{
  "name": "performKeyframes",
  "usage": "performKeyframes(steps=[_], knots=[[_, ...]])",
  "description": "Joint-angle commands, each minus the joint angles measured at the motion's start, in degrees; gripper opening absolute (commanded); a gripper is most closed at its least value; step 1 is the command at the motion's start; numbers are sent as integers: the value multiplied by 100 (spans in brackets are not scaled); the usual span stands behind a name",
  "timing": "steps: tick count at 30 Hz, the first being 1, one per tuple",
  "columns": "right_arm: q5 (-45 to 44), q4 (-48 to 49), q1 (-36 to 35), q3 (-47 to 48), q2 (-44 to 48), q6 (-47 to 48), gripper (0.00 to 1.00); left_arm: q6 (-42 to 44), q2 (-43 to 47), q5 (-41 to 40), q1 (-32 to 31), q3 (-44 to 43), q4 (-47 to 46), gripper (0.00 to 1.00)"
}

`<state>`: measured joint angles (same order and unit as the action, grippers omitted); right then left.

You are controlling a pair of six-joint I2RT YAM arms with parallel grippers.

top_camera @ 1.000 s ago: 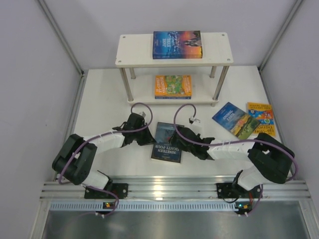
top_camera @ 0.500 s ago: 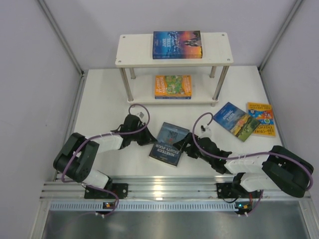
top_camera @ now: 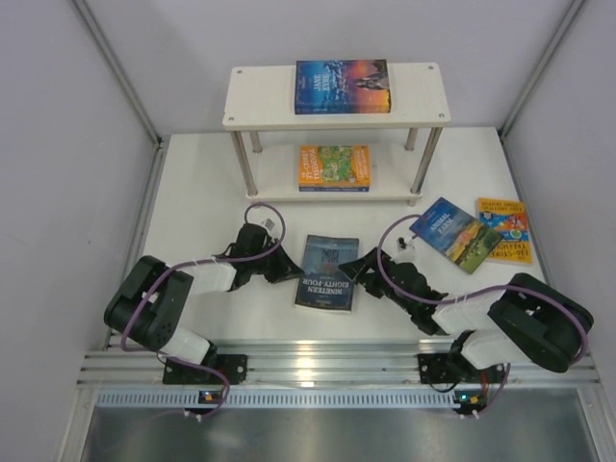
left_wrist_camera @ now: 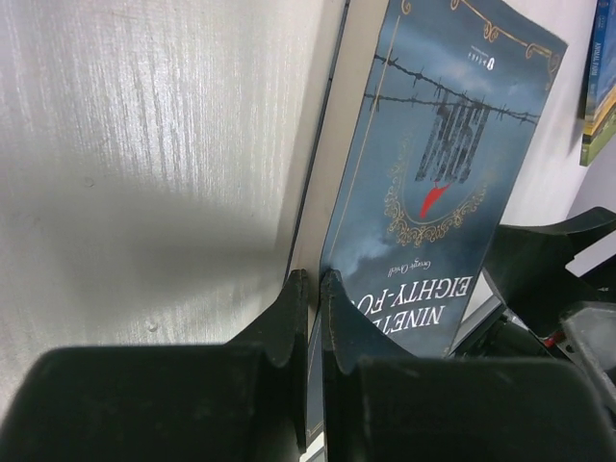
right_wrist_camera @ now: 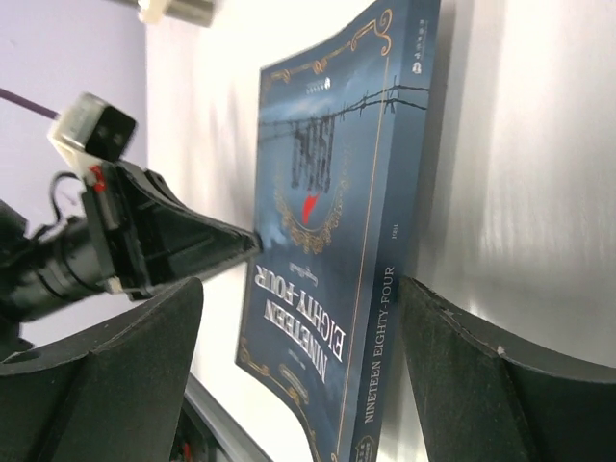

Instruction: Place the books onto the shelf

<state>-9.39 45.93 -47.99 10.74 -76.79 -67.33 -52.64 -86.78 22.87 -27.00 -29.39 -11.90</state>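
A dark blue book titled Nineteen Eighty-Four lies flat on the white table between my two grippers. My left gripper is shut, its tips against the book's left edge. My right gripper is open and straddles the spine side of the book: one finger is over the cover, the other is on the table beside the spine. The shelf stands at the back. A blue-and-sunset book lies on its top board and an orange-green book on its lower board.
Two more books lie on the table at the right: a blue one and an orange-yellow one. Grey walls close in both sides. A metal rail runs along the near edge by the arm bases.
The right arm shifted rightward and folded in, its gripper now at the book's right edge. The dark blue book swivelled and came back nearly square. The left gripper barely moved.
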Motion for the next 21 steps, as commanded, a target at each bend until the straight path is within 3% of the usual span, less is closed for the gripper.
performKeyframes(steps=[1, 4, 7, 10, 11, 13, 17, 20, 21], knots=[[1386, 2569, -176, 446, 16, -764, 79, -159, -313, 657, -288, 249, 557, 0], [1483, 2614, -167, 481, 24, -851, 78, -124, -348, 648, -297, 188, 663, 0], [1554, 2027, -167, 647, 33, -826, 77, -115, -339, 622, -297, 144, 698, 0], [1484, 448, -167, 998, 94, -599, 76, -19, -296, 508, -288, 56, 891, 0], [1423, -749, -185, 1139, 94, -475, 76, 8, -252, 481, -288, 38, 935, 0], [1143, -1853, -237, 1455, 112, -81, 75, 69, -190, 385, -288, -14, 1084, 0], [676, -2709, -246, 1659, 226, 202, 67, 175, -146, 227, -297, -128, 1364, 0], [202, -3299, -246, 1809, 463, 475, 37, 316, -67, 42, -297, -269, 1681, 3], [105, -3293, -238, 1782, 612, 484, 18, 360, -23, -19, -288, -409, 1795, 7]])
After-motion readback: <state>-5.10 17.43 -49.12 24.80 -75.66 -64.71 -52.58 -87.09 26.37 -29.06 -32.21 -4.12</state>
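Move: The Nineteen Eighty-Four book lies between the hands: its middle is about 6 cm right of the left fingertips and 1 cm below them, level fore and aft. From the open right gripper it is some 6 cm to the left, 1 cm back and 4 cm down. The orange book on the lower shelf stands about 26 cm ahead and 5 cm left of the right hand; the Animal Farm book lies 8 cm ahead and 24 cm right, 6 cm lower. Lift the right gripper about 5 cm at the spine side of the Nineteen Eighty-Four book while carrying it some 4 cm left, then bring it down again over the spine, easing back and right, and close the fingers from both sides to pinch it. Keep the closed left fingertips against the book's opposite edge, first still, then drawing back 2 cm and slightly right. ##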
